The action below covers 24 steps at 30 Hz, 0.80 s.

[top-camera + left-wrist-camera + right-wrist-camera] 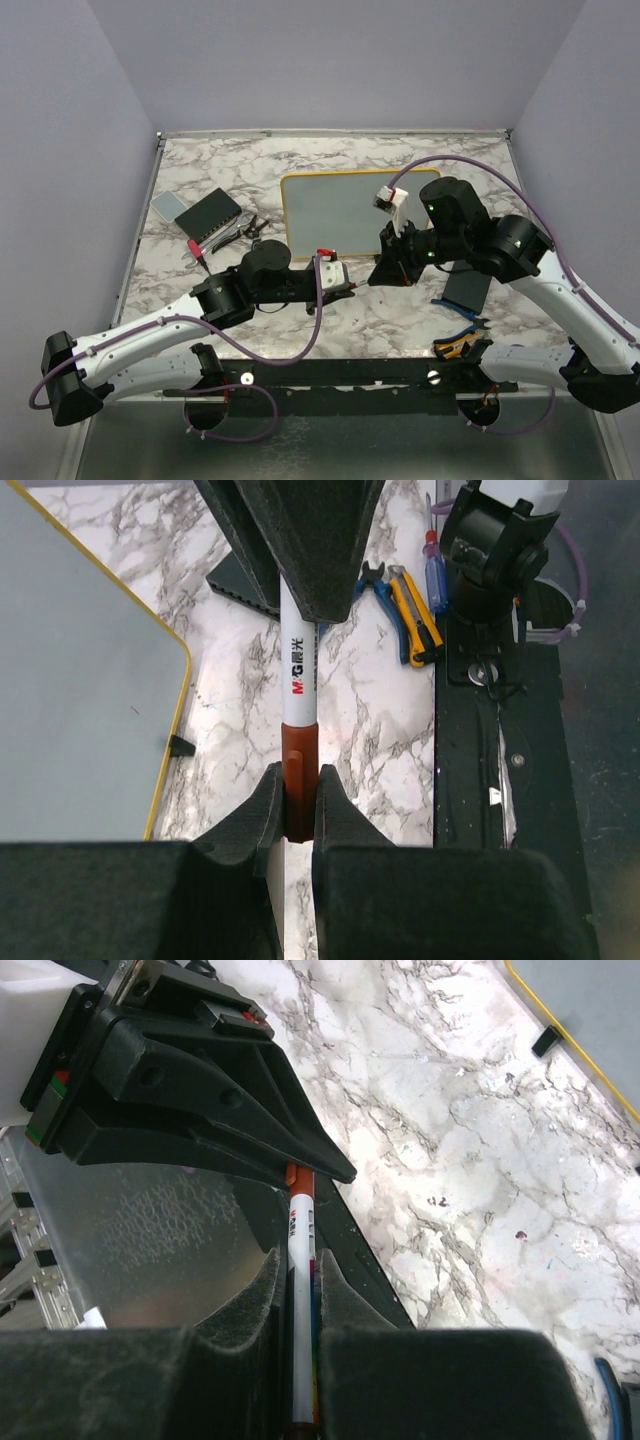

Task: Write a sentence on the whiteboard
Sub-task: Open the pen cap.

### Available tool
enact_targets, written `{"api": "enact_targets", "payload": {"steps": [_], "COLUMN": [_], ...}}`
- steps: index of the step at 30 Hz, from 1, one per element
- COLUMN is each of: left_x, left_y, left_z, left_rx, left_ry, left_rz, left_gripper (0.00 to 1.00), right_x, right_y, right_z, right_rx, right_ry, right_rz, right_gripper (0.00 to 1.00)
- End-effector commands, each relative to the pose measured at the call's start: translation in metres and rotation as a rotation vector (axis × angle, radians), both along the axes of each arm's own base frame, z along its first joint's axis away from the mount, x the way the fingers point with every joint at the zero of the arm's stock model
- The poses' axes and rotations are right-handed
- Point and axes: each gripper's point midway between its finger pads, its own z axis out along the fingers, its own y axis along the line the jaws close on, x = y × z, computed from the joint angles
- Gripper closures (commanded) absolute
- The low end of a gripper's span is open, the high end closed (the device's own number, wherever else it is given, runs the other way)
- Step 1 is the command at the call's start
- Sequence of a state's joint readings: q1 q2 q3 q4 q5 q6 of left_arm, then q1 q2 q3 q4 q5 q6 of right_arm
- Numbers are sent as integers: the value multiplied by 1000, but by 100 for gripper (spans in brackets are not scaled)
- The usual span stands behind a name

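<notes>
The whiteboard (pixel 350 212) lies flat at the table's middle back, pale grey with a yellow frame; its face (pixel 80 680) looks blank, and no sentence is in view. A white marker (pixel 298 670) with a red cap (pixel 300 765) hangs in the air just in front of the board's near edge, held from both ends. My left gripper (pixel 298 780) is shut on the red cap. My right gripper (pixel 300 1265) is shut on the white barrel (pixel 299 1260). From above, the left gripper (pixel 350 288) and right gripper (pixel 385 266) meet tip to tip.
Back left are a dark ridged slab (pixel 210 215), a small grey block (pixel 168 206), a red pen (pixel 197 250) and black-handled pliers (pixel 250 228). Near right are a dark square pad (pixel 467 290), blue pliers (pixel 375 585), a yellow utility knife (pixel 415 610) and a screwdriver (pixel 432 570).
</notes>
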State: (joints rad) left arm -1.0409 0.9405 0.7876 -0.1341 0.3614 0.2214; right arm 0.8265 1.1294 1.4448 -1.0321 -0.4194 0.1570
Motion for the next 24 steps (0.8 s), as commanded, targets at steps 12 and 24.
{"api": "enact_targets", "payload": {"steps": [12,24], "left_x": [7,8], "left_y": [34,37], "left_z": [-77,-80], "left_rx": [261,265], "left_ry": [46,66], "left_rz": [126,153], "left_gripper": [100,100], "right_x": [-11,-3], "right_y": [-36,-49], "right_z": [45,37], "right_rx": [6,-62], "right_ry": [-114,-132], "right_rz": [-37,-96], "right_gripper": [100,100]}}
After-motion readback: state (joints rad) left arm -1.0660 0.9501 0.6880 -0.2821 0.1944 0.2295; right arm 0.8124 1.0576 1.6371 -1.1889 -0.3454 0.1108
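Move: The pen cap is already between the left fingers, its middle about 1 cm to the right of the hand point. The white pen barrel, gripped by the right hand, is about 6 cm to the left hand's right and some 3 cm higher. From the right hand, the cap is roughly 5 cm left and 3 cm below; the whiteboard's middle is about 36 cm straight ahead and 22 cm down, and the blue pliers are around 11 cm ahead, 24 cm right, 22 cm down. Keep the left gripper shut on the pen cap and the right one on the barrel, and pull firmly apart: draw the right gripper up and to the right, letting the left be tugged along 1 to 2 cm at first. Then carry the right on to about 5.5 cm up in all, while the left swings sharply down and leftward to end some 8 cm lower, fingertips dipping about 15 degrees. ##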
